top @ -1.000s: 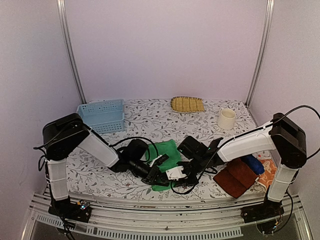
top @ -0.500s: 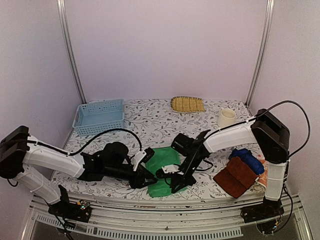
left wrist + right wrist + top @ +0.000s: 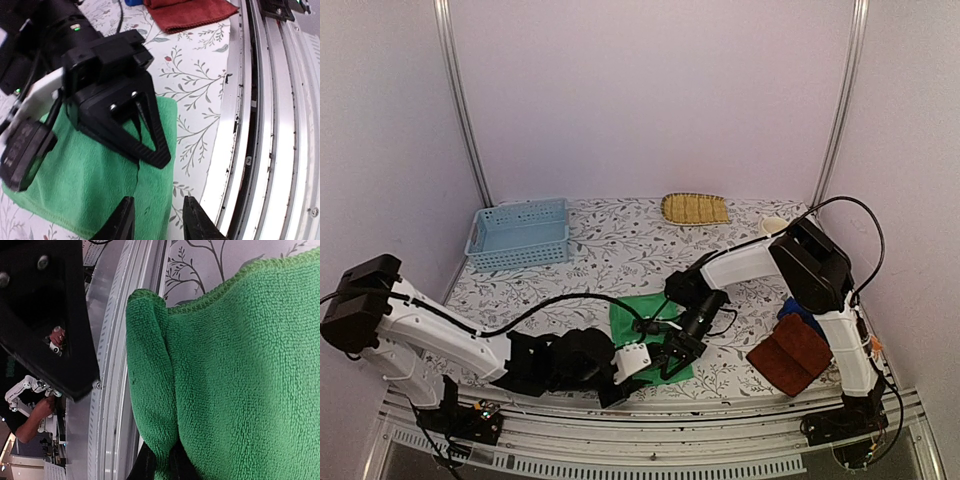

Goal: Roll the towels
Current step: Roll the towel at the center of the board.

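Observation:
The green towel (image 3: 642, 318) lies flat near the table's front edge. My right gripper (image 3: 672, 360) reaches down to its near right corner. In the right wrist view it (image 3: 161, 466) is shut on a raised fold of the green towel (image 3: 240, 365). My left gripper (image 3: 640, 372) sits low just left of it. In the left wrist view it (image 3: 159, 222) is open over the near edge of the green towel (image 3: 95, 180), one finger above cloth, the other above the table. The reddish-brown towel (image 3: 790, 352) and blue towel (image 3: 796, 311) lie at the right. A sliver of the orange towel (image 3: 869, 346) shows.
A pale blue basket (image 3: 520, 232) stands at the back left and a yellow straw tray (image 3: 694, 208) at the back middle. A cream cup (image 3: 773, 224) is partly hidden behind the right arm. The metal rail (image 3: 270, 125) runs right beside the towel's near edge.
The left gripper has risen over the towel's near edge and has opened. The right gripper has moved to the near corner and shut on the cloth.

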Controlling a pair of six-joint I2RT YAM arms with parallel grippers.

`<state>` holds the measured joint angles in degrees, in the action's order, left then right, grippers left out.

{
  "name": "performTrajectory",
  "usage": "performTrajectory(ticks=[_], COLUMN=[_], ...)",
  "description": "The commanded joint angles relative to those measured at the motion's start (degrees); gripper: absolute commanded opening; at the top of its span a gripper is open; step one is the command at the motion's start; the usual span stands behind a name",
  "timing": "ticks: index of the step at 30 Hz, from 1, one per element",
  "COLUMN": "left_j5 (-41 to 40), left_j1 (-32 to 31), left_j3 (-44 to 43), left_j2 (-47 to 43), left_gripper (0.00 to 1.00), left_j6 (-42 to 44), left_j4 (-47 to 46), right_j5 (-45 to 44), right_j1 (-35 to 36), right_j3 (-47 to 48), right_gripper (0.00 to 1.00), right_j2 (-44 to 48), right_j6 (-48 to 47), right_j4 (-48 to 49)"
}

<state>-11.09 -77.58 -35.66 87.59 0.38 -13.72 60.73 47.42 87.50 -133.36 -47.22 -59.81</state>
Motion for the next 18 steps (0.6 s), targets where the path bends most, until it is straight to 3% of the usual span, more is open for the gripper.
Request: performTrajectory(ticks=[1, 5, 14, 18], left_j5=[-1.62, -2.77, -11.12, -10.05], left_j1=[-1.82, -1.95, -2.3, -2.31], left_j3=[-4.84, -7.98, -9.96, -10.1], left_j2=[6.89, 11.58, 15.13, 15.52], left_gripper=[0.35, 0.33, 0.17, 0.04], left_j6=[8.71, 9.42, 9.49, 10.16], left_j4=[2.72, 3.86, 4.61, 5.2], right_j5=[-4.71, -4.53, -4.02, -2.34], right_j1=[0.03, -0.13, -0.06, -0.35], right_j3=[-0.15, -0.18, -0.49, -0.2], right_gripper=[0.04, 0.04, 0.05, 0.12], right_j2=[-3.47, -3.37, -1.99, 0.77], right_j6=[2.01, 2.2, 2.4, 1.19], right_j4=[-1.27, -1.28, -1.13, -3.2])
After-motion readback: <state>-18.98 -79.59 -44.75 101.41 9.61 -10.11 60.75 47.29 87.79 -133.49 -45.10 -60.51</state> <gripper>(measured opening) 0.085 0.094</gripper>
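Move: Lying about 5 cm below the left hand, 3 cm to its right and 1 cm ahead is the rolled near edge of the green towel, already pinched by the right hand, with the roll's middle about 1 cm to the left of the right fingers. The towel's flat part stretches ahead, its middle roughly 10 cm forward, 1 cm right and 6 cm below the left hand. The brown towel lies some 31 cm right of that hand, 7 cm ahead and 6 cm lower. Sinking about 4 cm onto the towel's rolled near edge, the left hand slides some 2 cm right as it drops, tipping its fingers more steeply down. It then eases 1 cm forward while the fingers close and pinch the roll just left of the right fingers. The right hand stays in place, keeping its pinch. ##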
